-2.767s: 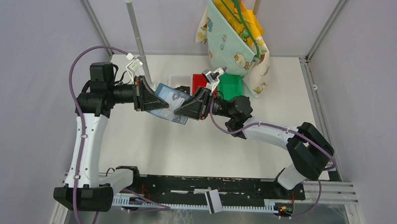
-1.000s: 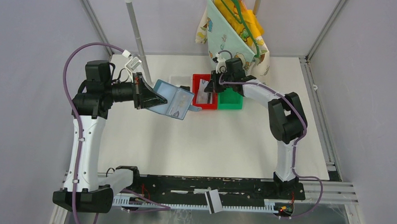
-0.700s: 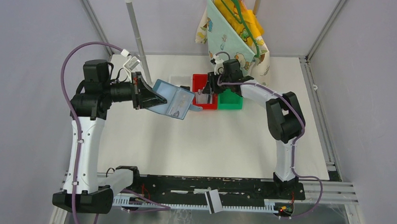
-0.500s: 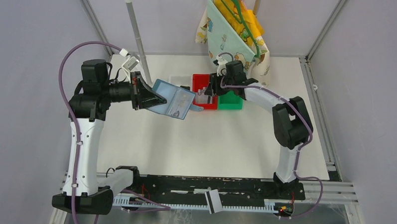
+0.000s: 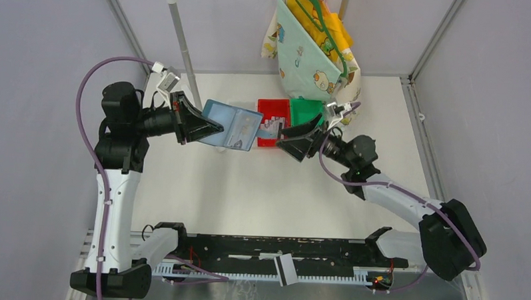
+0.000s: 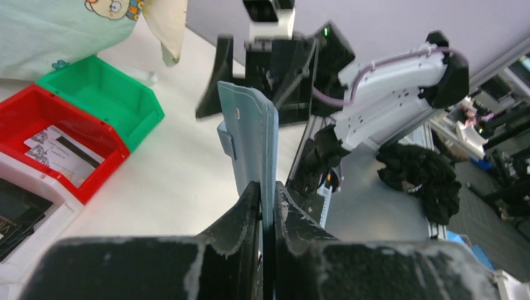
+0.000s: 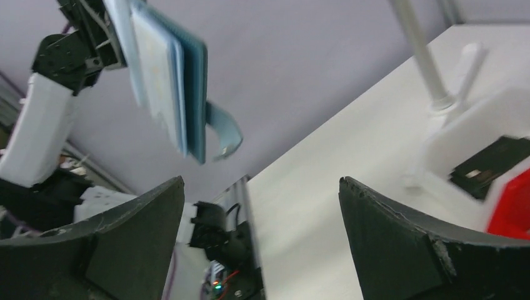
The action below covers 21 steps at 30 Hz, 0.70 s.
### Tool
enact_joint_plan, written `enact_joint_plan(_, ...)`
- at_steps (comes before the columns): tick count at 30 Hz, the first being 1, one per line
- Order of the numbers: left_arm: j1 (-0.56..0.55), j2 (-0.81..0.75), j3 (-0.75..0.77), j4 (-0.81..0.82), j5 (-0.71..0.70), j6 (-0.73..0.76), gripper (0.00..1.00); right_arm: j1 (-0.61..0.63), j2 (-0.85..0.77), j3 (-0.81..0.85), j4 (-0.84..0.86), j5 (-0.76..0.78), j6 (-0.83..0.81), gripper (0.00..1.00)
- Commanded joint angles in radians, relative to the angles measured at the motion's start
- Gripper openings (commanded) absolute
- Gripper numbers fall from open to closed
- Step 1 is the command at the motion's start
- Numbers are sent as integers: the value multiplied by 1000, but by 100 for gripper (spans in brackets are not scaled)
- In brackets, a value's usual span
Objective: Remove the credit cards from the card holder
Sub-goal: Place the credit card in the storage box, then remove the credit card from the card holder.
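The teal-blue card holder (image 5: 232, 125) hangs open in the air, its edge pinched by my left gripper (image 5: 209, 128), which is shut on it. From the left wrist the card holder (image 6: 252, 125) stands edge-on between the jaws of that gripper (image 6: 266, 189). Pale cards show in its pockets (image 5: 237, 134). My right gripper (image 5: 287, 143) is open and holds nothing, just right of the holder's snap tab (image 5: 269, 133). In the right wrist view the card holder (image 7: 167, 75) floats above and left of the open gripper (image 7: 259, 187). Credit cards (image 6: 62, 152), one with a dark stripe, lie in the red bin (image 6: 94, 128).
Red bin (image 5: 270, 106) and green bin (image 5: 305, 109) sit side by side at the back of the table. A white tray (image 6: 11, 247) with black flat pieces (image 7: 492, 162) is left of them. A cloth bag (image 5: 311, 55) hangs behind, beside a white pole (image 5: 182, 44).
My right gripper left the red bin, opened its jaws and swung down and right, now facing the card holder. The left arm tilted the holder slightly.
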Motion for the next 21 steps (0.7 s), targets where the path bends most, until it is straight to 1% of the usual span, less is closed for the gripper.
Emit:
enact_joint_plan(1,2,-29,-56,342,-35,-291,2,109,3,-93,417,50,229,98)
enact_joint_plan(3,2,-25,-72,406,-43,-368,2,169,12,-98,434,123,217,98)
enact_joint_plan(4,2,-22,-72,414,-44,-387,2,201,18,-98,450,168,216,98)
enact_joint_plan(6,2,-21,-72,416,-40,-404,2,254,47,-90,488,240,216,98)
enact_joint_plan(9,2,-32,-84,415,-42,-408,2,313,104,-36,506,295,216,98)
enact_joint_plan(13,2,-40,-85,415,-37,-419,2,350,199,55,465,315,196,98)
enact_joint_plan(15,2,-43,-85,415,-34,-423,2,351,246,71,512,327,239,98)
enact_joint_plan(16,-27,-45,-87,416,-33,-423,2,352,268,72,547,339,262,98)
enact_joint_plan(18,-28,-49,-92,415,-31,-423,2,357,300,80,616,354,305,98)
enact_joint_plan(21,-30,-49,-97,412,-28,-422,2,367,329,105,696,362,342,92)
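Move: The card holder, still pinched open by the left hand, has its middle about 15 cm to the right hand's left, 1 cm ahead and some 6 cm above it; its strap edge is nearer. The red box with the cards lies about 18 cm ahead, 2 cm left and 24 cm below the right hand, the green box some 12 cm to the right of the red one. From the left hand, the holder's middle is about 4 cm right, 1 cm ahead and level. Back and to the left, the empty right hand swings in towards the strap edge of the card holder, first drawing back some 7 cm, then going on left to about 9 cm in all, rising slightly and easing forward a little. Its fingers stay wide open and tip upwards by about 20 degrees; contact can't be made out. The left hand keeps its pinch and raises the holder about 2 cm. ##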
